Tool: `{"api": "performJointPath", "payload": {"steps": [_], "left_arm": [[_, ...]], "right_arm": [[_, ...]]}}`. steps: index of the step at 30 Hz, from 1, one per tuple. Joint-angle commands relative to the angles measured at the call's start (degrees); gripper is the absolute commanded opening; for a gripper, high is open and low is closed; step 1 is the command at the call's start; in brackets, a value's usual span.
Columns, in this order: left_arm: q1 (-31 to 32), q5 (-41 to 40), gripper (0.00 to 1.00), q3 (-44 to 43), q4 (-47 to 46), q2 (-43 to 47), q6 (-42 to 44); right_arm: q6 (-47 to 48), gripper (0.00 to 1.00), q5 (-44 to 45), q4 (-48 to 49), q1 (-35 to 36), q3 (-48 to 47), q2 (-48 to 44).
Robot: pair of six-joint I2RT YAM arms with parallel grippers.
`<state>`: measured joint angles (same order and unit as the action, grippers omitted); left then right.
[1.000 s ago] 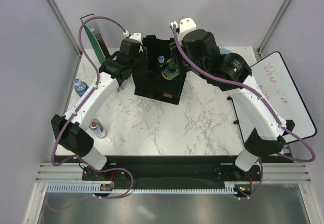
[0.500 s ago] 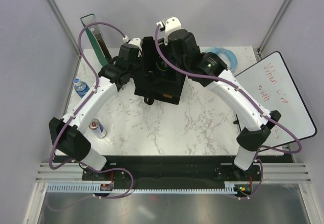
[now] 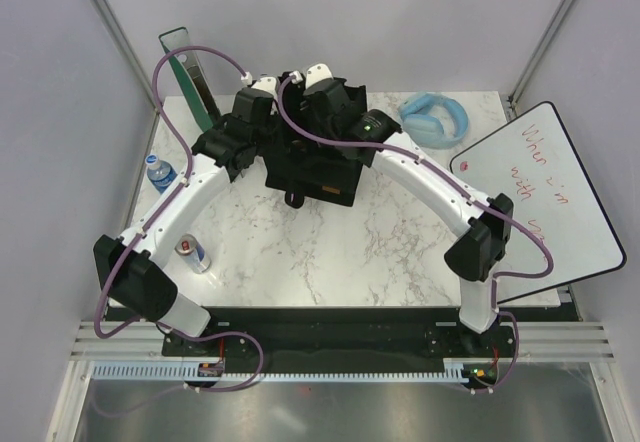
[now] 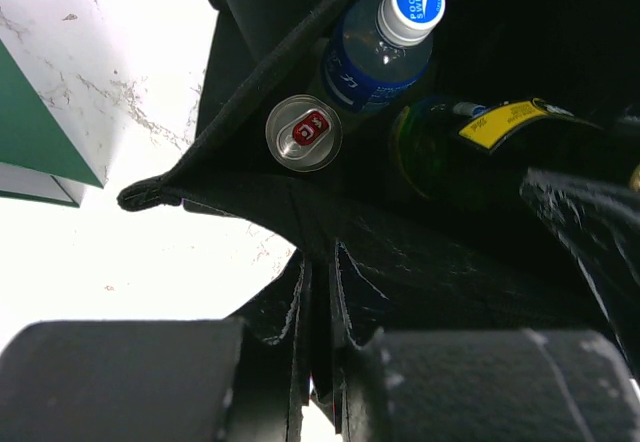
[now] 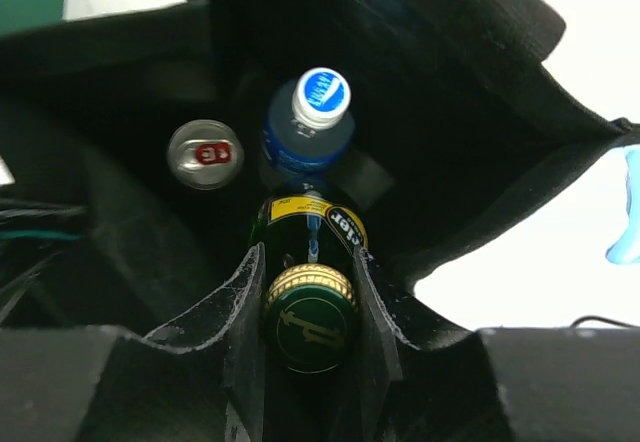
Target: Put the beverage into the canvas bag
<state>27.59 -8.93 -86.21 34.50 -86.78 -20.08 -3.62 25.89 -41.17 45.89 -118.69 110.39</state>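
Note:
The black canvas bag [image 3: 325, 177] stands open at the back of the table, with both wrists over it. My right gripper [image 5: 308, 260] reaches down into the bag [image 5: 450, 82], shut on the neck of a beverage, a green glass bottle [image 5: 311, 324] with a gold-rimmed cap and yellow label. A blue-capped bottle [image 5: 310, 127] and a silver can [image 5: 205, 154] stand inside beside it. My left gripper [image 4: 320, 267] is shut on the bag's fabric wall [image 4: 420, 262] at its left edge. In the left wrist view the green bottle [image 4: 450, 152] leans beside the can [image 4: 303, 132].
A can [image 3: 192, 252] and a small water bottle [image 3: 158, 170] stand on the table's left side. Blue headphones [image 3: 435, 120] lie back right, a whiteboard [image 3: 545, 197] leans at the right edge, and a green box [image 3: 190, 77] stands back left.
My left gripper has shut on the bag's wall. The right arm has swung left and gone down into the bag with the green bottle.

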Motion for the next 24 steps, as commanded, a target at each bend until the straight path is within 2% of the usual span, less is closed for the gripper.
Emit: {"api": "performJointPath", "payload": {"steps": [1,24], "left_arm": [[-0.08,-0.83,0.14,-1.76,-1.37,1.53,1.09],[-0.08,-1.71,0.16,-2.55,-1.28,1.35,0.65]], "right_arm": [[-1.30,0.00,3.90,8.12,-1.68,-1.19,-1.85],[-6.93,0.00,-1.54,12.95,-5.63,8.73,3.78]]}}
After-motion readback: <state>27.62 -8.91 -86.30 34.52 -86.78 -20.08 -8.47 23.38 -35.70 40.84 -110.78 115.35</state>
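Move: The right hand already holds the green bottle by its neck inside the canvas bag; the free floor it is lowered to lies about 22 cm below and some 4 cm ahead. The blue-capped bottle stands roughly 9 cm ahead, 2 cm left, its middle 11 cm lower; the can stands about 6 cm left of that bottle and 2 cm farther out. From the left hand, on the bag's left edge, that floor lies some 8 cm ahead, 12 cm right, 20 cm below. Still gripping the green bottle's neck, the right hand lowers it about 9 cm into the bag, easing forward. ##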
